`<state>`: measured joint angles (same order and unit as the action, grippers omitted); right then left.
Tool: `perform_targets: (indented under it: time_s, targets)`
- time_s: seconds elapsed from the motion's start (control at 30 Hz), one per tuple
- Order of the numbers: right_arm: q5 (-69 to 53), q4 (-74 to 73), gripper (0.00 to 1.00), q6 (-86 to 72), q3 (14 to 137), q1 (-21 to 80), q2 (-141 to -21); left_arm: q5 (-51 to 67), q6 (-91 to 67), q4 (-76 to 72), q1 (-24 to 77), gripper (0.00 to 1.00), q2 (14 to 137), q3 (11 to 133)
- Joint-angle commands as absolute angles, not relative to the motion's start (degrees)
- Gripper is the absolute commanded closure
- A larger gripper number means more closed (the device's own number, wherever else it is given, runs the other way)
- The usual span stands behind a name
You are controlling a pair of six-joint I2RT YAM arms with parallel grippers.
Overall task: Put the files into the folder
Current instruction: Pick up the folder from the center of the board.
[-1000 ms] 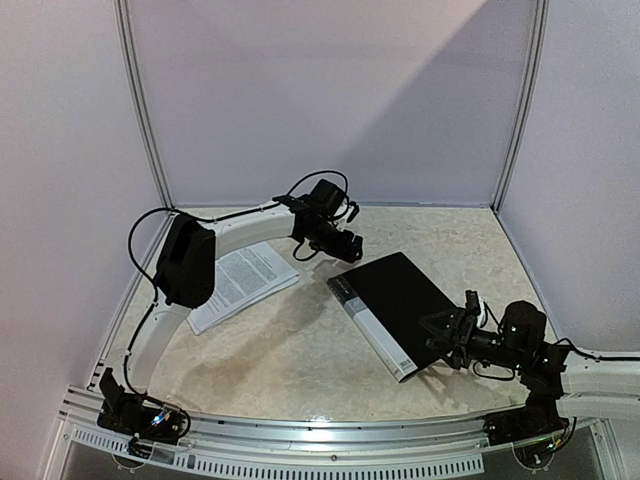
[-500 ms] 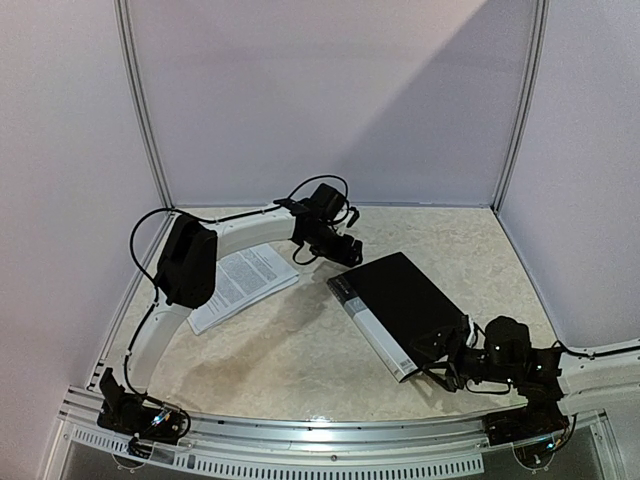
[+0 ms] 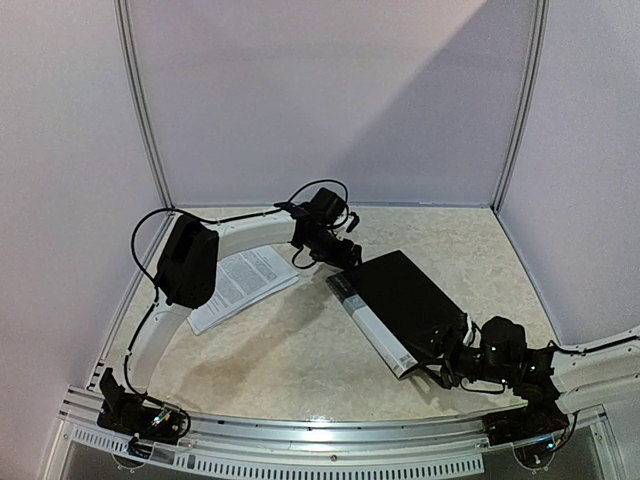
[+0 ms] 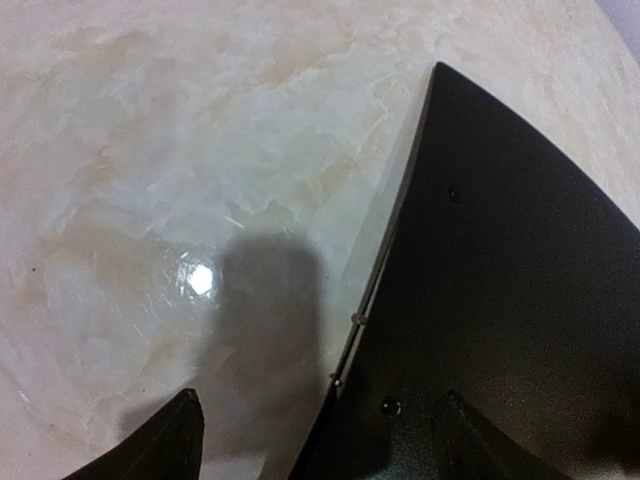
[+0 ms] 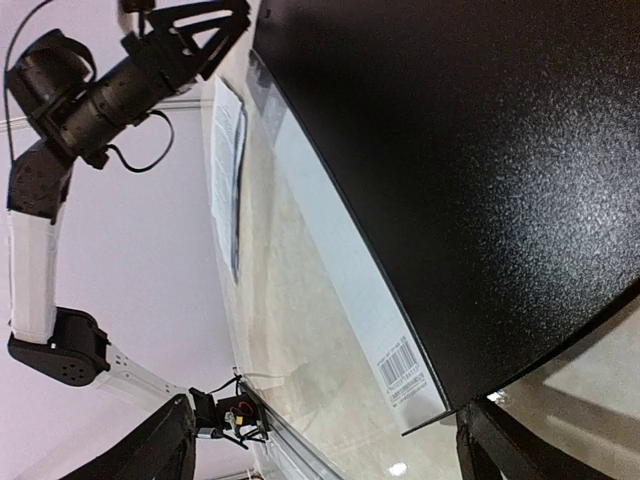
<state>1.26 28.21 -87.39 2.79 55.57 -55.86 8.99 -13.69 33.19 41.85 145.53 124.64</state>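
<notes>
The black folder lies shut on the table, its white spine strip facing left. The files, white printed sheets, lie flat to its left, partly under the left arm. My left gripper hovers at the folder's far left corner. In the left wrist view the left gripper is open and the folder's edge runs between the fingers. My right gripper sits at the folder's near corner. In the right wrist view the right gripper is open, with the barcoded spine end between its fingers.
The marble-patterned tabletop is ringed by pale walls, with a metal rail along the near edge. The left arm's black elbow housing stands over the left end of the sheets.
My right gripper dropped and moved left, down to the folder's near corner. The left gripper edged slightly closer to the folder's far corner. The folder and the sheets stayed put.
</notes>
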Motion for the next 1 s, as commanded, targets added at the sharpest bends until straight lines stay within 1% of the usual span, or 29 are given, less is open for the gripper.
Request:
perform_targets:
  time_s: [0.0, 0.13, 0.3, 0.37, 0.43, 0.53, 0.7, 0.97]
  targets:
    - [7.3, 29.4, 0.11, -85.7, -6.6, 56.1, -51.7, 10.8, -14.0, 32.7, 42.2, 0.21, 146.6, 123.4]
    - [9.2, 29.0, 0.11, -84.3, -6.8, 56.1, -50.3, 12.1, -14.1, 32.4, 42.5, 0.22, 146.9, 123.1]
    - [10.8, 32.7, 0.11, -83.6, -7.7, 56.1, -52.9, 14.7, -14.9, 31.4, 42.6, 0.23, 147.0, 122.2]
    - [11.9, 34.0, 0.12, -82.6, -7.6, 56.1, -54.2, 15.5, -15.3, 30.5, 42.6, 0.23, 146.5, 121.0]
    - [13.2, 34.3, 0.15, -80.9, -6.7, 56.1, -55.7, 15.9, -15.5, 29.9, 42.6, 0.24, 146.1, 119.9]
    - [14.7, 33.3, 0.25, -75.9, -4.1, 56.1, -57.8, 16.2, -15.6, 29.5, 42.6, 0.24, 145.8, 119.1]
    - [15.3, 34.1, 0.58, -69.4, -1.4, 56.1, -60.6, 16.1, -15.7, 29.5, 42.6, 0.25, 145.2, 118.6]
    - [18.8, 35.1, 0.92, -62.2, -0.6, 57.1, -62.4, 16.2, -16.3, 28.1, 42.5, 0.25, 144.1, 116.5]
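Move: The folder lies askew between the hands. Its middle is about 12 cm ahead of the right hand, 6 cm to its left and 3 cm lower, and the near end of its pale spine only some 4 cm to that hand's left and 2 cm back. From the left hand the folder's middle lies about 12 cm back, 10 cm right and 3 cm lower. The files lie roughly 23 cm to the left hand's left and 6 cm back. The right fingers pinch the folder's near end by the spine: still wide open, the hand goes forward and rises nearly 3 cm, then sinks about 4 cm while easing right and closes almost shut, turning some 25 degrees. Meanwhile the left hand, open throughout, eases back, right and down, roughly 1.5 cm each way, in over the folder's far left end. ##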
